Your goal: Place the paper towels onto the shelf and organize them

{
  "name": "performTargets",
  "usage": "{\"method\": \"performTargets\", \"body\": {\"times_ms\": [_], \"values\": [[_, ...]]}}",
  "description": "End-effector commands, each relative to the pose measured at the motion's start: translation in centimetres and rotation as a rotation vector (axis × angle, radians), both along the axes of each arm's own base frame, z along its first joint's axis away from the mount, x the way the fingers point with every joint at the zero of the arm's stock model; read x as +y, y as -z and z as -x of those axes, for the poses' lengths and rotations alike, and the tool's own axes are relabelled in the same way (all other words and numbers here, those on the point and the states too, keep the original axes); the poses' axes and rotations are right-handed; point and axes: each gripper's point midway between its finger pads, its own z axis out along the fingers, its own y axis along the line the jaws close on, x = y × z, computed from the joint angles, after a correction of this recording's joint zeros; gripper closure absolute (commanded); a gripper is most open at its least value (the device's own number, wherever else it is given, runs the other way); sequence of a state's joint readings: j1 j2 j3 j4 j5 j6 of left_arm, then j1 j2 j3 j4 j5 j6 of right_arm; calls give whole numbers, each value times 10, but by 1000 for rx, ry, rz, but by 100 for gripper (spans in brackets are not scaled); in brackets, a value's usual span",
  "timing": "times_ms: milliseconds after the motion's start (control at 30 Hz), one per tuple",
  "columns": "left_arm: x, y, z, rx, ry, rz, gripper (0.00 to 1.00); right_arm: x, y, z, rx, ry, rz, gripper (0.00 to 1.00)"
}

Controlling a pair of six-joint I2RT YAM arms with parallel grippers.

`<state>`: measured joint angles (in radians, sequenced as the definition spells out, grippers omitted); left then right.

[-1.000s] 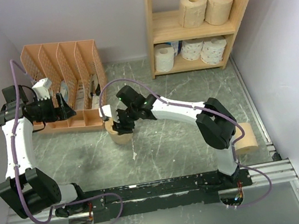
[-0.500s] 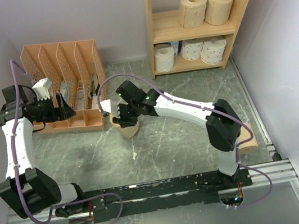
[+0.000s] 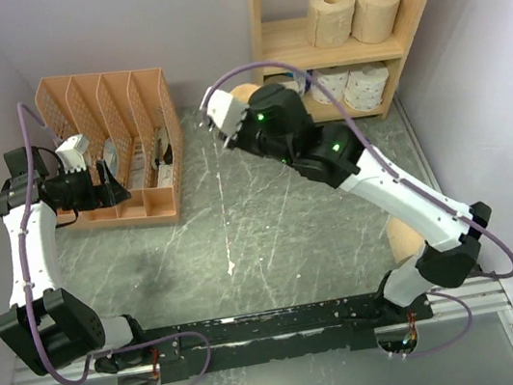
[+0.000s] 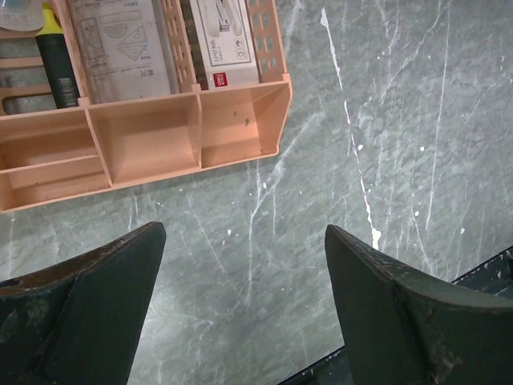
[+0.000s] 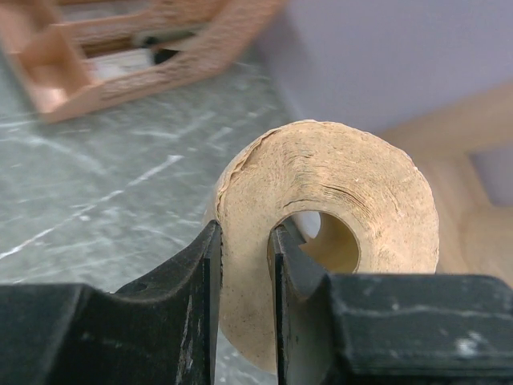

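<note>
My right gripper (image 5: pixel 244 273) is shut on a tan paper towel roll (image 5: pixel 345 192), one finger inside its hollow core and the other outside its wall. In the top view the right gripper (image 3: pixel 235 108) holds that roll (image 3: pixel 243 91) in the air just left of the wooden shelf (image 3: pixel 262 45). Two tan rolls (image 3: pixel 333 14) (image 3: pixel 376 9) stand on the upper tier. White rolls (image 3: pixel 332 84) (image 3: pixel 368 86) sit on the lower tier, partly hidden by the arm. My left gripper (image 4: pixel 244 305) hangs open over bare floor, next to the organizer.
An orange-pink file organizer (image 3: pixel 107 109) with stationery stands at the left, its front trays (image 4: pixel 144 140) below my left gripper (image 3: pixel 107 185). Another tan roll (image 3: pixel 403 240) sits near the right arm's base, partly hidden. Walls close in on both sides.
My right gripper closed on the tan roll beside the organizer, lifted it off the table and carried it back and right toward the shelf. The left arm stayed still.
</note>
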<state>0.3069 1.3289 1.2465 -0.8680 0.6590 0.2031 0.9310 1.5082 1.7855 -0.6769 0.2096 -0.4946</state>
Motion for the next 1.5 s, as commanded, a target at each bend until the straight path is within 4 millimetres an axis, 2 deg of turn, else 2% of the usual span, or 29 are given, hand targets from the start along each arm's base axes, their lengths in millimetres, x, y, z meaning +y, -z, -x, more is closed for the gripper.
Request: {"method": "performTargets", "body": {"times_ms": [0, 200, 433, 600, 700, 767, 933, 1033, 1067, 1167, 1467], "values": [[-3, -8, 0, -10, 29, 24, 7, -67, -48, -40, -135, 287, -26, 100], [-5, -8, 0, -6, 40, 34, 7, -114, -79, -83, -146, 367, -164, 100], [-5, -3, 1, 5, 40, 31, 7, -142, -90, -142, -155, 392, -306, 100], [-6, -6, 2, -1, 44, 31, 7, -138, -101, -182, -177, 403, -339, 100], [-6, -2, 2, 5, 41, 29, 7, -143, -108, -203, -232, 446, -347, 100], [-6, 1, 1, 20, 40, 29, 8, -144, -106, -219, -251, 460, -357, 100], [-9, -7, 1, -9, 52, 43, 7, -152, -105, -251, -286, 512, -418, 100], [-11, -6, 2, -5, 57, 46, 7, -150, -108, -261, -294, 494, -468, 100], [-11, -6, 2, -4, 59, 48, 8, -145, -98, -271, -276, 489, -470, 100], [-15, -7, 2, -2, 77, 57, 8, -143, -96, -282, -266, 466, -521, 100], [-20, -3, 0, 7, 91, 46, 8, -143, -83, -305, -246, 475, -592, 100]]}}
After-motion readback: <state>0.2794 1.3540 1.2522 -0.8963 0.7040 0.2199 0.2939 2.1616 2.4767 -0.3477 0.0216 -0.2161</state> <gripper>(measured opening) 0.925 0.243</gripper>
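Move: My right hand already pinches the wall of the last brown roll. The free left end of the upper shelf lies about 33 cm ahead, 14 cm to my right and slightly below. Beside it, at similar depth and height, stand the middle brown roll about 25 cm to my right and the far brown roll some 34 cm right; the shelf's left panel is about 30 cm ahead, 8 cm right. From my left hand, that free end is roughly 30 cm ahead, 40 cm right and 15 cm up. I keep the roll pinched and swing my right hand right and forward, rising about 6 cm and turning clockwise, then drive mostly straight forward into the upper shelf's open left bay, some 30 cm forward in all. On the way in I roll the hand left side up by nearly 30 degrees and begin to sink by a couple of centimetres. ##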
